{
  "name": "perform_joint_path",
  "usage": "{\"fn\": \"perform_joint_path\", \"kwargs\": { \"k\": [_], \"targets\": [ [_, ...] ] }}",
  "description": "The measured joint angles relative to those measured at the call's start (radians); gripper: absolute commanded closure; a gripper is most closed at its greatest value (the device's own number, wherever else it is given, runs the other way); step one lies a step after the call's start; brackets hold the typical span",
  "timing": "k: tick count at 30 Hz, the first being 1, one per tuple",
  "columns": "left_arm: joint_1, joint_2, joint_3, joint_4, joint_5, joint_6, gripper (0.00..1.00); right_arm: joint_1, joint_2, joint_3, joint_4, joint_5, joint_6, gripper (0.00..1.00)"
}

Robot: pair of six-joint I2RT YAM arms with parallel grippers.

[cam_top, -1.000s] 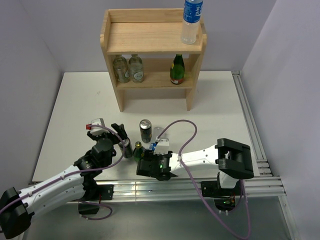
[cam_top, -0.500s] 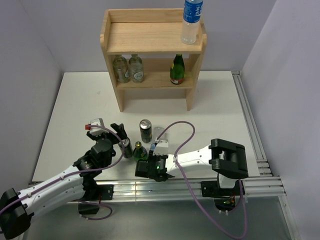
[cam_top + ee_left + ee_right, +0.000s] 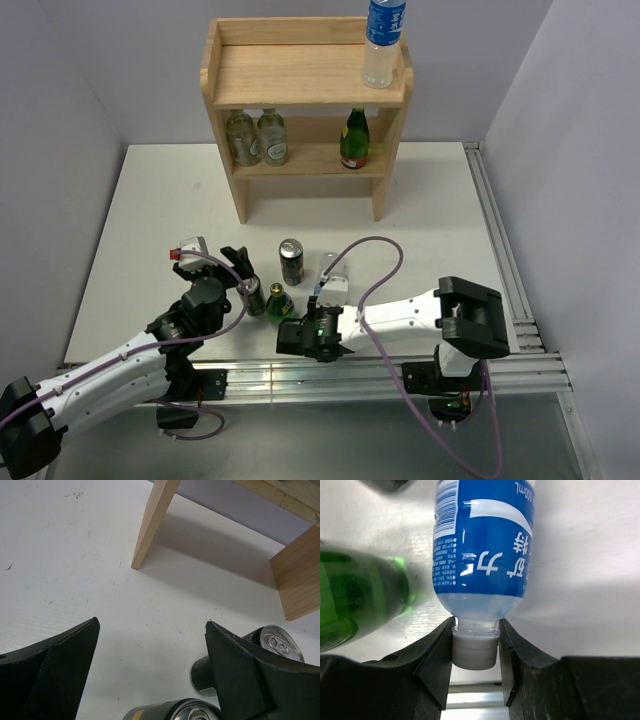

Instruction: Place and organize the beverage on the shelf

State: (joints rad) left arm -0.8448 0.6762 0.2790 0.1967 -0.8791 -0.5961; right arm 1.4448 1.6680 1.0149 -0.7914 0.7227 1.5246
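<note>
A clear water bottle [image 3: 333, 272] [image 3: 485, 545] with a blue label lies on the table, and my right gripper [image 3: 320, 298] [image 3: 475, 650] is shut on its cap. Beside it stands a green glass bottle [image 3: 278, 300] [image 3: 355, 600]. One dark can [image 3: 291, 262] [image 3: 277, 642] stands mid-table. A second can [image 3: 256, 297] [image 3: 170, 712] is by my left gripper [image 3: 215, 258] [image 3: 150, 670], which is open with nothing between its fingers. The wooden shelf [image 3: 300, 75] holds a water bottle [image 3: 385, 40] on top. Its lower tier holds a green bottle [image 3: 354, 138].
Two pale glass bottles [image 3: 256, 137] stand at the left of the shelf's lower tier. The shelf's legs [image 3: 152, 525] stand ahead of the left gripper. A metal rail [image 3: 500, 260] runs along the table's right edge, and purple cables loop over the arms.
My right gripper's jaws have closed on the lying water bottle's cap. Gripper and bottle have shifted slightly right. The left arm has not moved.
</note>
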Motion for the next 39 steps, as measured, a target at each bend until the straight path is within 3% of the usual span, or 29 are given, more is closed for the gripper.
{"fn": "perform_joint_path", "kwargs": {
  "k": [8,17,29,39],
  "targets": [
    [0.0,0.0,0.0,0.0,0.0,0.0,0.06,0.029,-0.122,0.133,-0.292,0.083,0.089,1.0],
    [0.0,0.002,0.0,0.0,0.0,0.0,0.06,0.039,-0.156,0.251,-0.455,0.157,0.122,1.0],
    [0.0,0.003,0.0,0.0,0.0,0.0,0.06,0.027,-0.156,0.283,-0.513,0.207,0.119,1.0],
    [0.0,0.009,0.0,0.0,0.0,0.0,0.06,-0.068,-0.15,0.283,-0.454,0.291,0.035,1.0]
  ]
}}
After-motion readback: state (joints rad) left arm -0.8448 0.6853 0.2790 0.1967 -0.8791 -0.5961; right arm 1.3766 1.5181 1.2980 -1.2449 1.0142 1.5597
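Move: The right hand already pinches the water bottle's cap, low over the table; the shelf's lower board lies about 27 cm ahead, level sideways, some 15 cm up. The nearer can stands roughly 8 cm ahead and 5 cm left, the green bottle on the table about 8 cm left, level ahead. From the left hand, that board is some 24 cm ahead, 15 cm right and slightly above. Still pinching the bottle's cap, the right hand lifts about 14 cm, then eases forward towards the shelf, tipping up. ##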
